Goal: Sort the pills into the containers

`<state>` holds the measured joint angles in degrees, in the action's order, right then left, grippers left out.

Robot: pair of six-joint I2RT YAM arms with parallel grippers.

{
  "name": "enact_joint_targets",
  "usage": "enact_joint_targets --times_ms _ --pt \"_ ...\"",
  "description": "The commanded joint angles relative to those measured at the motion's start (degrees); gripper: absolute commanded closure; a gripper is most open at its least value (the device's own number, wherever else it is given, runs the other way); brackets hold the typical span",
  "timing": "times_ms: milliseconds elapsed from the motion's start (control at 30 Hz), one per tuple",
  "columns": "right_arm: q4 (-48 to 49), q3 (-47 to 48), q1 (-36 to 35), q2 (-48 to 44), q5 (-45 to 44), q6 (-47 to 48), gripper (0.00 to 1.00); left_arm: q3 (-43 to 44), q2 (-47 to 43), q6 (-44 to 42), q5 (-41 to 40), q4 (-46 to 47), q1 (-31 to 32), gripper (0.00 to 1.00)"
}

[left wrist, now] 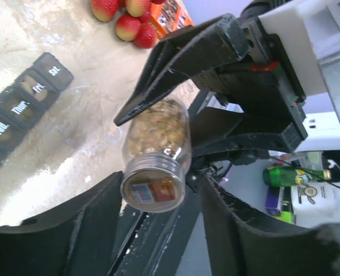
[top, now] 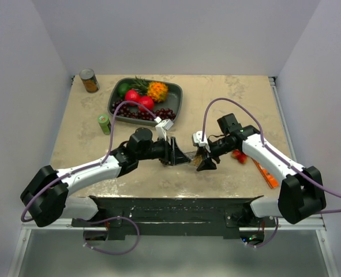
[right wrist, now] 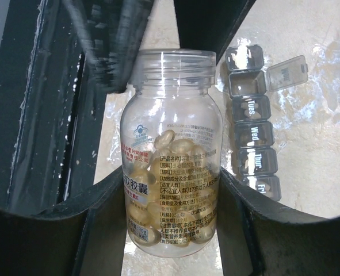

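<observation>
My right gripper is shut on a clear pill bottle part full of yellow capsules. The bottle has no cap, and its mouth points at my left gripper. That gripper is open, with the bottle's threaded neck between its fingers and room on the right side. The grey pill organizer lies on the table below, its lids marked by day and the Monday lid flipped open. It also shows in the left wrist view. In the top view the grippers mostly hide it.
A dark fruit tray stands at the back, with a tin can at the back left. A small green bottle stands left of the arms. Red strawberries and an orange pack lie under the right arm.
</observation>
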<state>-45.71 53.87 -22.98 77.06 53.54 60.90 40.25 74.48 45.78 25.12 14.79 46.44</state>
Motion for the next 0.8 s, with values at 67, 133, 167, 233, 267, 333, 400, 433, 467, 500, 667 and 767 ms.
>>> enact_joint_targets --times_ms 67,133,167,233,267,333,400,433,467,500,667,767 --pt "2.56 0.01 -0.22 -1.73 1.30 -0.70 1.00 0.98 -2.05 0.37 6.95 4.37 -1.52 0.16" --pt "2.56 0.01 -0.13 -1.73 1.39 -0.70 1.00 -0.60 -4.15 -3.56 6.95 5.25 -2.05 0.05" --pt "2.30 0.10 -0.13 -1.65 1.39 -0.61 1.00 -1.13 -4.77 -4.72 6.87 5.43 -2.14 0.02" --pt "2.03 0.19 -0.13 -1.73 1.74 -0.35 1.00 -2.45 -6.79 -8.40 7.04 5.60 -2.31 0.01" --pt "1.86 0.19 -0.13 -1.73 1.92 -0.17 1.00 -2.89 -7.50 -9.64 6.96 5.08 -2.40 0.00" --pt "1.51 0.27 -0.04 -1.65 2.18 0.26 1.00 -2.98 -9.69 -14.80 5.64 1.67 -2.66 0.00" --pt "1.16 0.36 -0.04 -1.73 2.18 0.70 1.00 -2.63 -11.28 -18.78 3.02 -1.41 -3.19 0.00" --pt "1.07 0.36 0.04 -1.65 2.36 0.88 1.00 -2.37 -13.11 -23.23 2.30 -3.95 -3.37 0.00" --pt "0.89 0.36 0.04 -1.73 2.45 0.88 1.00 -2.28 -14.00 -25.63 1.78 -5.02 -3.54 0.00" --pt "0.80 0.36 0.04 -1.73 2.45 1.06 1.00 -2.19 -14.97 -27.83 0.20 -5.99 -3.72 0.00" --pt "0.10 0.36 0.04 -1.65 2.97 1.94 1.00 -2.72 -19.72 -40.23 -3.77 -6.88 -3.90 0.00" --pt "-0.25 0.36 0.04 -1.56 3.32 2.55 1.00 -4.38 -20.69 -48.56 -0.63 -3.02 -3.90 0.00"
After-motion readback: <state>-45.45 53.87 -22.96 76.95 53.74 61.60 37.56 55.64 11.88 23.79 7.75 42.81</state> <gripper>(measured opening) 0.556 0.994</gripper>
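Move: The capped pill bottle is held in the right hand, its lid towards the left hand; that lid lies between the left fingertips, about 1 cm to the right of the left hand and 1 cm below it. From the right hand, the lid is some 5 cm left and 3 cm up. The pill box lies about 5 cm ahead of the left hand, 1 cm to its left and 15 cm below, or 5 cm ahead, 6 cm left and 11 cm below the right hand. The bottle's lid is let go after its twist: the left fingers spread wide around it and the left hand backs off, drawing about 5–6 cm to the left and rising some 5 cm, while its wrist rolls back roughly 40 degrees against the turn it had just made. The right hand stays in place, still pinching the bottle's body. ##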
